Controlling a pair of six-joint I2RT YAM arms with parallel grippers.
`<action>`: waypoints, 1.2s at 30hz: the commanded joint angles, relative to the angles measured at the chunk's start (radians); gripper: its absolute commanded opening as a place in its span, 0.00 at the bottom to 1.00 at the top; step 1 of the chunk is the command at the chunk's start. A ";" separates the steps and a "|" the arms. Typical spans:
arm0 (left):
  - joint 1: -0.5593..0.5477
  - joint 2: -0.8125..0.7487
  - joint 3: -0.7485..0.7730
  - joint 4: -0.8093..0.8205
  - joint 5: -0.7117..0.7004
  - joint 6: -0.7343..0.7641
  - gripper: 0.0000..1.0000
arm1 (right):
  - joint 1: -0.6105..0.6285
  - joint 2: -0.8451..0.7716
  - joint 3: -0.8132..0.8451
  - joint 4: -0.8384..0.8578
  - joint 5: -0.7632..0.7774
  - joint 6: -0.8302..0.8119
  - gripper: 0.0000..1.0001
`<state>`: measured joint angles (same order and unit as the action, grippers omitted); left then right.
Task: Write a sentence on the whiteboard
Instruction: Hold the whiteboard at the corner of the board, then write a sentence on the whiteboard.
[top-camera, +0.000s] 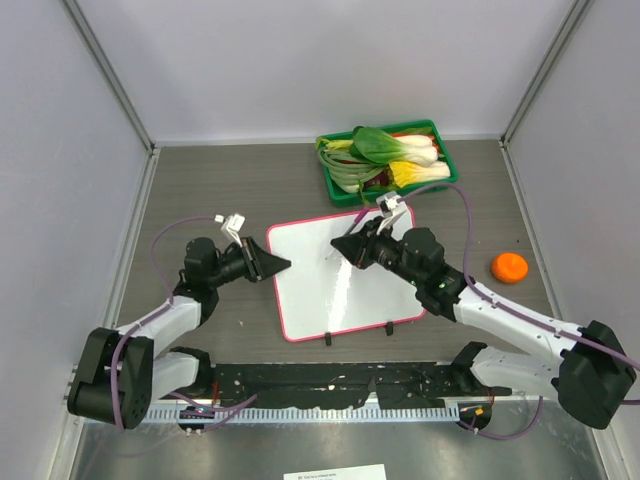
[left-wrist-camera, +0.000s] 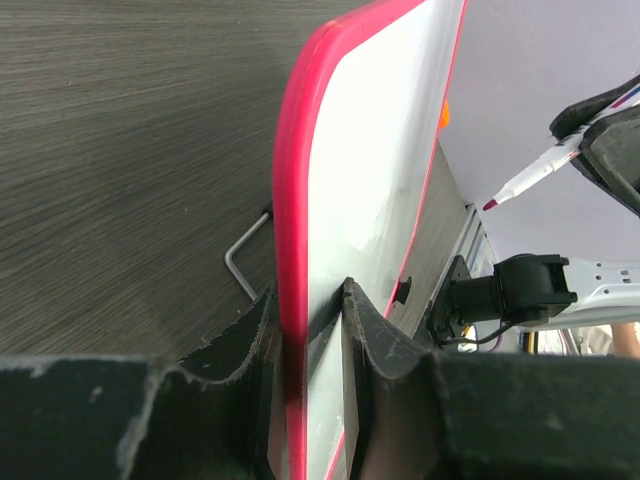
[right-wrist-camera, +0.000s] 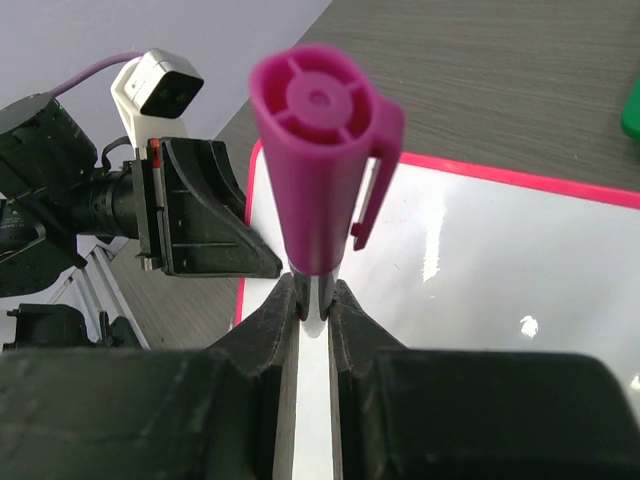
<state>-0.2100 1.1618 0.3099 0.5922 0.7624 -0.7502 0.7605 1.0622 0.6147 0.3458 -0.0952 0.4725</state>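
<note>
The whiteboard (top-camera: 340, 290), white with a pink-red frame, lies in the middle of the table with two small black feet at its near edge. My left gripper (top-camera: 284, 264) is shut on its left edge, and the left wrist view shows the frame (left-wrist-camera: 290, 200) pinched between the jaws of that gripper (left-wrist-camera: 310, 292). My right gripper (top-camera: 342, 249) hovers over the board's upper left part. It is shut on a marker (right-wrist-camera: 320, 140) whose magenta cap sits on the back end. The marker's red tip (left-wrist-camera: 491, 205) points toward the board's face (right-wrist-camera: 500, 260), apart from it.
A green tray (top-camera: 441, 152) of leafy vegetables stands at the back right, just beyond the board. An orange object (top-camera: 509, 267) lies on the table to the right. A bent metal rod (left-wrist-camera: 243, 258) lies by the board's edge. Grey walls enclose the table.
</note>
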 joint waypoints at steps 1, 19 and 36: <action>-0.002 -0.045 -0.021 -0.137 -0.133 0.135 0.00 | 0.013 0.031 0.051 0.157 0.019 -0.046 0.00; -0.002 -0.030 -0.028 -0.100 -0.103 0.132 0.00 | 0.117 0.202 0.137 0.246 0.092 -0.106 0.01; -0.003 -0.036 -0.035 -0.089 -0.098 0.130 0.00 | 0.154 0.314 0.191 0.245 0.153 -0.112 0.01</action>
<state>-0.2184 1.1133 0.3042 0.5461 0.7391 -0.7292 0.9035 1.3663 0.7612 0.5304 0.0414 0.3687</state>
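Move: The marker, already pinched in the right gripper, is headed for the whiteboard's far left corner area: that corner lies about 16 cm left of the right hand, 6 cm ahead and 10 cm below. The board's middle is about 6 cm back, 2 cm right and 10 cm below. The left gripper's fingertips are some 11 cm left and 2 cm back. From the left hand, already closed on the board's left edge, the corner is roughly 9 cm ahead and 3 cm left. Carry the marker with the right gripper about 7 cm left and some 2 cm forward across the whiteboard, towards its far left corner and the left gripper, rising slightly before easing back down. Keep the marker pinched, tip hanging over the board. Hold the left gripper in place, still pinching the board's left edge. ##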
